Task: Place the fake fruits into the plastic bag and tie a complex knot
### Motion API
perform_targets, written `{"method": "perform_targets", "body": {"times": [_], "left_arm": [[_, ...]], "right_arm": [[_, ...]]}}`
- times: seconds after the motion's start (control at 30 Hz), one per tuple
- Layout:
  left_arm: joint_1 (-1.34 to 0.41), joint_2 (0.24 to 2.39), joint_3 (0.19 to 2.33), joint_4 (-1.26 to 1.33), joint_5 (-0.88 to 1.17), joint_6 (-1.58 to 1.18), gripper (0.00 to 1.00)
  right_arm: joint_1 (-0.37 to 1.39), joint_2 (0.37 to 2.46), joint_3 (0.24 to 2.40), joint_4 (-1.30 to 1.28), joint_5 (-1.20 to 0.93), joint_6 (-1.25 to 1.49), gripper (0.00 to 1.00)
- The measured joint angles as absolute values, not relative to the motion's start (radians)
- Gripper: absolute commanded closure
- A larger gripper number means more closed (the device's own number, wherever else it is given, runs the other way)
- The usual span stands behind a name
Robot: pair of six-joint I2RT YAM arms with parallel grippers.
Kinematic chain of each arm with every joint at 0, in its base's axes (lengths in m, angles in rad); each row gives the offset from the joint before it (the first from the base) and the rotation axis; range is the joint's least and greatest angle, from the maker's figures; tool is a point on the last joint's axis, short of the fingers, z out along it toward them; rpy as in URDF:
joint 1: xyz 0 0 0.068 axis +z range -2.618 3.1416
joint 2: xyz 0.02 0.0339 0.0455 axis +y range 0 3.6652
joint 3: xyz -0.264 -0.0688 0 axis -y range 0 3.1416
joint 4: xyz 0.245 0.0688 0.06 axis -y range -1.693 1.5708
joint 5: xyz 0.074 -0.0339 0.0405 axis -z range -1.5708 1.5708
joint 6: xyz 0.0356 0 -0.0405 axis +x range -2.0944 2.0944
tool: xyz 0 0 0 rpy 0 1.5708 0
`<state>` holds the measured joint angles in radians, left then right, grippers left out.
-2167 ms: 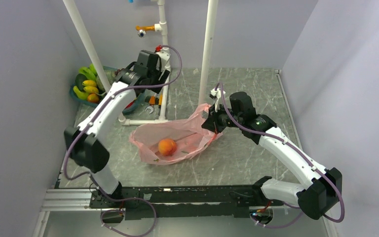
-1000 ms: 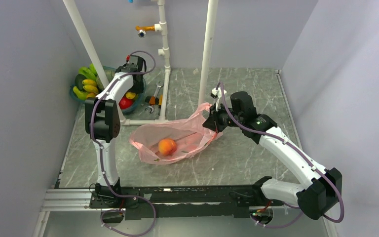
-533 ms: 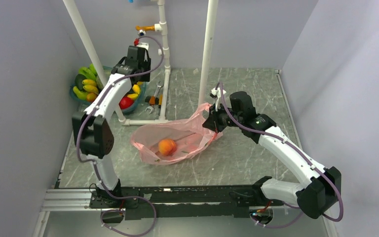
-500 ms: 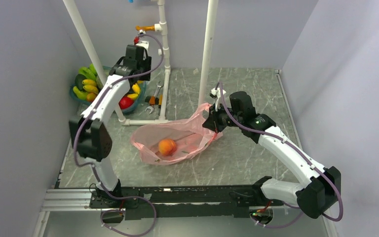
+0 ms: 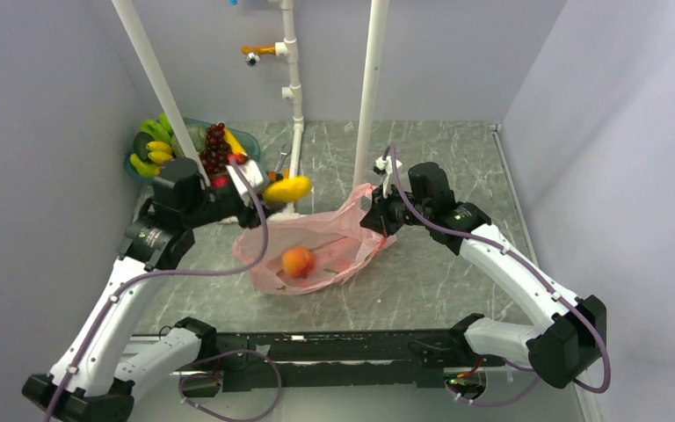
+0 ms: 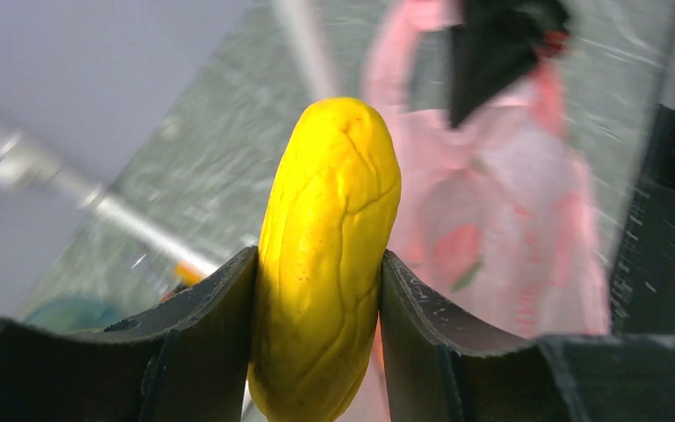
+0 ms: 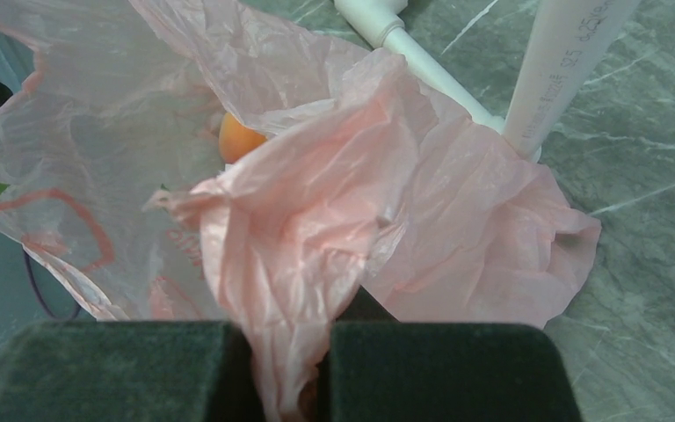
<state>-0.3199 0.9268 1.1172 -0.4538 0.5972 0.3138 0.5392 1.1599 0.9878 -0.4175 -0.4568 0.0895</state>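
My left gripper (image 5: 264, 192) is shut on a yellow fake fruit (image 5: 286, 188), held in the air just behind the back rim of the plastic bag (image 5: 316, 242). In the left wrist view the fruit (image 6: 327, 255) sits squeezed between both fingers (image 6: 202, 325). The pink bag lies open on the table with a peach-orange fruit (image 5: 297, 261) inside. At the bag's right edge my right gripper (image 5: 378, 215) is shut on a bunch of pink film (image 7: 316, 202). Grapes (image 5: 216, 145), bananas (image 5: 154, 145) and a red piece (image 5: 221, 181) lie in the teal basin (image 5: 132, 165). No knot is in view.
White pipes stand behind the bag: one upright (image 5: 371, 88), one slanted past the basin (image 5: 156, 83), and a low frame (image 5: 294, 149). A wrench and orange tool (image 5: 279, 167) lie beside that frame. Walls close in on the left, back and right.
My left arm has swung from the basin at the back left toward the bag, carrying the yellow fruit. The right arm and the bag have not moved.
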Motion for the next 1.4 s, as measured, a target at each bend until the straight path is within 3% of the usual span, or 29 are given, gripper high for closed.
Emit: {"method": "perform_targets", "body": {"times": [0.17,0.33,0.47,0.57,0.63,0.67,0.83,1.1,1.4], "left_arm": [[-0.569,0.982,1.098,-0.525,0.651,0.451,0.59],[-0.686,1.088,1.016,-0.575,0.569,0.535,0.54],[-0.741,1.151,0.993,-0.595,0.467,0.566,0.39],[-0.754,1.185,0.974,-0.574,0.389,0.565,0.21],[-0.754,1.21,0.968,-0.563,0.344,0.562,0.04],[-0.754,1.219,0.968,-0.558,0.329,0.561,0.01],[-0.753,1.216,1.004,-0.58,0.331,0.554,0.01],[-0.617,1.195,1.322,-0.608,0.416,0.426,0.03],[-0.522,1.444,1.559,-0.532,0.038,0.333,0.01]], "right_arm": [[0.539,1.169,0.988,-0.418,-0.461,0.09,1.0],[0.539,1.177,0.988,-0.418,-0.467,0.091,1.0],[0.539,1.177,0.989,-0.418,-0.474,0.091,1.0],[0.539,1.177,0.989,-0.418,-0.474,0.091,1.0],[0.539,1.176,0.988,-0.418,-0.474,0.091,1.0],[0.539,1.176,0.988,-0.418,-0.474,0.091,1.0],[0.539,1.166,0.988,-0.418,-0.474,0.09,1.0],[0.539,1.144,0.988,-0.418,-0.474,0.091,1.0],[0.539,1.143,0.988,-0.418,-0.474,0.095,1.0]]}}
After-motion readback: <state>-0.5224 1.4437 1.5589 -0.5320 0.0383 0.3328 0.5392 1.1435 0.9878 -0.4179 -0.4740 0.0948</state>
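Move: The left gripper already holds the yellow mango high up. The clear floor of the plastic bag lies about 12 cm to its right, 4 cm back and 30 cm below. The peach in the bag sits roughly 6 cm back, 3 cm right and 29 cm below; the pipe joint is some 7 cm ahead, straight in line, on the table. The right gripper pinches the bag's rim; that clear floor is about 9 cm left of it, 3 cm back and 19 cm down. Bring the left gripper right and back some 10 cm over the open bag, then sink about 18 cm, tipping the fingers down and turning clockwise, and open them wide to let the mango go beside the peach. Lift back up and swing forward over the pipe, fingers open. Hold the right gripper still, keeping its pinch on the rim. ##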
